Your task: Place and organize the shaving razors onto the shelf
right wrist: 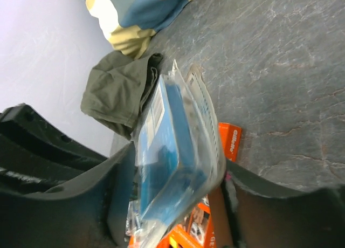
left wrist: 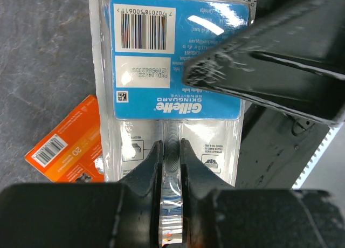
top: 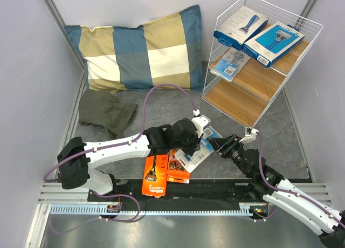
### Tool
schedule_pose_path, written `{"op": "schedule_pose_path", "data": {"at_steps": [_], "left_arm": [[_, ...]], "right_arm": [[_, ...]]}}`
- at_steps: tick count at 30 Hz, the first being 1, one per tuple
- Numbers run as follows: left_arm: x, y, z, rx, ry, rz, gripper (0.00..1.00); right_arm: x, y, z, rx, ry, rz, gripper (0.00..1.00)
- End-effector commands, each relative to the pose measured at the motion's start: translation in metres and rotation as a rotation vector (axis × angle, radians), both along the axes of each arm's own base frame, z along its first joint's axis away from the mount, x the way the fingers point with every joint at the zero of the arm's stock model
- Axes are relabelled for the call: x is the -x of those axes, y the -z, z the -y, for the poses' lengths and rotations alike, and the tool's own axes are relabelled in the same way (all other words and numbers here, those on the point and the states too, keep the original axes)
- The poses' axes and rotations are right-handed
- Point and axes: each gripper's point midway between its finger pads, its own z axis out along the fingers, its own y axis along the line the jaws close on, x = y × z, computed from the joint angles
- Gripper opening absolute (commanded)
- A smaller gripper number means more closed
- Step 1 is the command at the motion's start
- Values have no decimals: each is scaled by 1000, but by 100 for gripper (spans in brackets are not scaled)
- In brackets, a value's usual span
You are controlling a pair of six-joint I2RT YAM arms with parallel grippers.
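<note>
A clear blister razor pack [top: 197,152] with a blue card hangs just above the mat at centre. My left gripper [top: 195,140] is shut on its lower part; in the left wrist view the fingers [left wrist: 148,167] pinch the pack [left wrist: 178,59] at the razor handle. My right gripper [top: 216,145] stands open with its jaws on either side of the pack's [right wrist: 172,145] other end, close against it. Two orange cards [top: 153,175] [top: 178,170] lie on the mat under the arms. The shelf [top: 253,89] at the far right carries two blue boxes [top: 240,24] [top: 274,40] on top and a blister pack [top: 229,63] on the middle board.
A blue-and-tan checked pillow [top: 143,48] leans on the back wall. A crumpled green cloth [top: 105,112] lies in front of it at the left. A black rail strip [top: 205,188] crosses the near edge between the arm bases.
</note>
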Motion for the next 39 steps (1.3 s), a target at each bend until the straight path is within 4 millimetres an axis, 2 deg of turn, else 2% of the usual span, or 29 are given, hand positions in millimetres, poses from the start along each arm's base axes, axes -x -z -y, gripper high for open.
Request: {"op": "schedule_pose_path", "data": {"at_steps": [1,2,6,8,10,12,16,18,22,31,32,33,34,35,36,38,39], "left_arm": [[7,-37,14,75,79,88,6],[7,-37,14,75,83,88,6],[8,-34,11,68,80,89,10],[6,-33,8,61,64,99,25],[1,-33,2,49,28,113,50],[-3,-38,-4,52,-1,131,68],[-14,-53,-19,64,-78,196,92],[-21,-62,-28,73,-128,233,100],[-30,-69,-41,82,-192,265,100],[-52,-51,-50,166,-232,79,100],[-63,-45,-60,178,-263,50,100],[-58,-45,-56,224,-232,-10,100],[-62,-54,-56,285,-228,-17,100],[-72,-45,-67,304,-258,-45,100],[-65,-47,-65,356,-222,-104,100],[-74,-51,-74,450,-237,-131,100],[-69,-56,-72,493,-190,-151,100]], "right_arm": [[1,-13,-6,-58,-26,38,51],[2,-14,-7,-61,-30,40,42],[3,-16,-8,-61,-39,47,21],[3,-16,-8,-61,-43,49,13],[3,-18,-8,-63,-43,53,8],[3,-19,-8,-62,-40,58,6],[2,-20,-7,-62,-37,64,4],[2,-21,-6,-65,-31,69,4],[0,-24,-5,-68,-22,77,4],[-5,-36,-8,-61,-18,109,7],[-6,-35,-9,-53,-18,107,7],[-7,-38,-10,-52,-17,117,8],[-8,-40,-11,-51,-17,121,8],[-9,-42,-12,-53,-15,127,8],[-10,-44,-13,-54,-15,131,9],[-13,-50,-15,-61,-15,149,9],[-14,-54,-16,-56,-14,162,9]]}}
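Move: The shaving razor pack hangs in the left fingers, its middle roughly at that hand's point and only about 1 cm to the right. From the right hand, the pack's middle lies about 4 cm to the left and 2 cm back at much the same height, its near edge between the partly open jaws. Counted from the left hand, the printed orange box lies about 5 cm left and 2 cm back, the plain orange box some 17 cm left and 9 cm back, both about 14 cm below. The right hand stays nearly in place and shuts its half-open fingers on the pack's right-hand edge beside the blue label, then keeps that pinch while the left hand still holds the pack. Only after the right has closed do the left fingers spread wide and let go, and the left hand backs off about 6 cm upward while starting forward and left, then sinks again as it sweeps on, ending some 8 cm forward and 9 cm left of its start and turned nearly 20 degrees counter-clockwise, clear of the pack. ##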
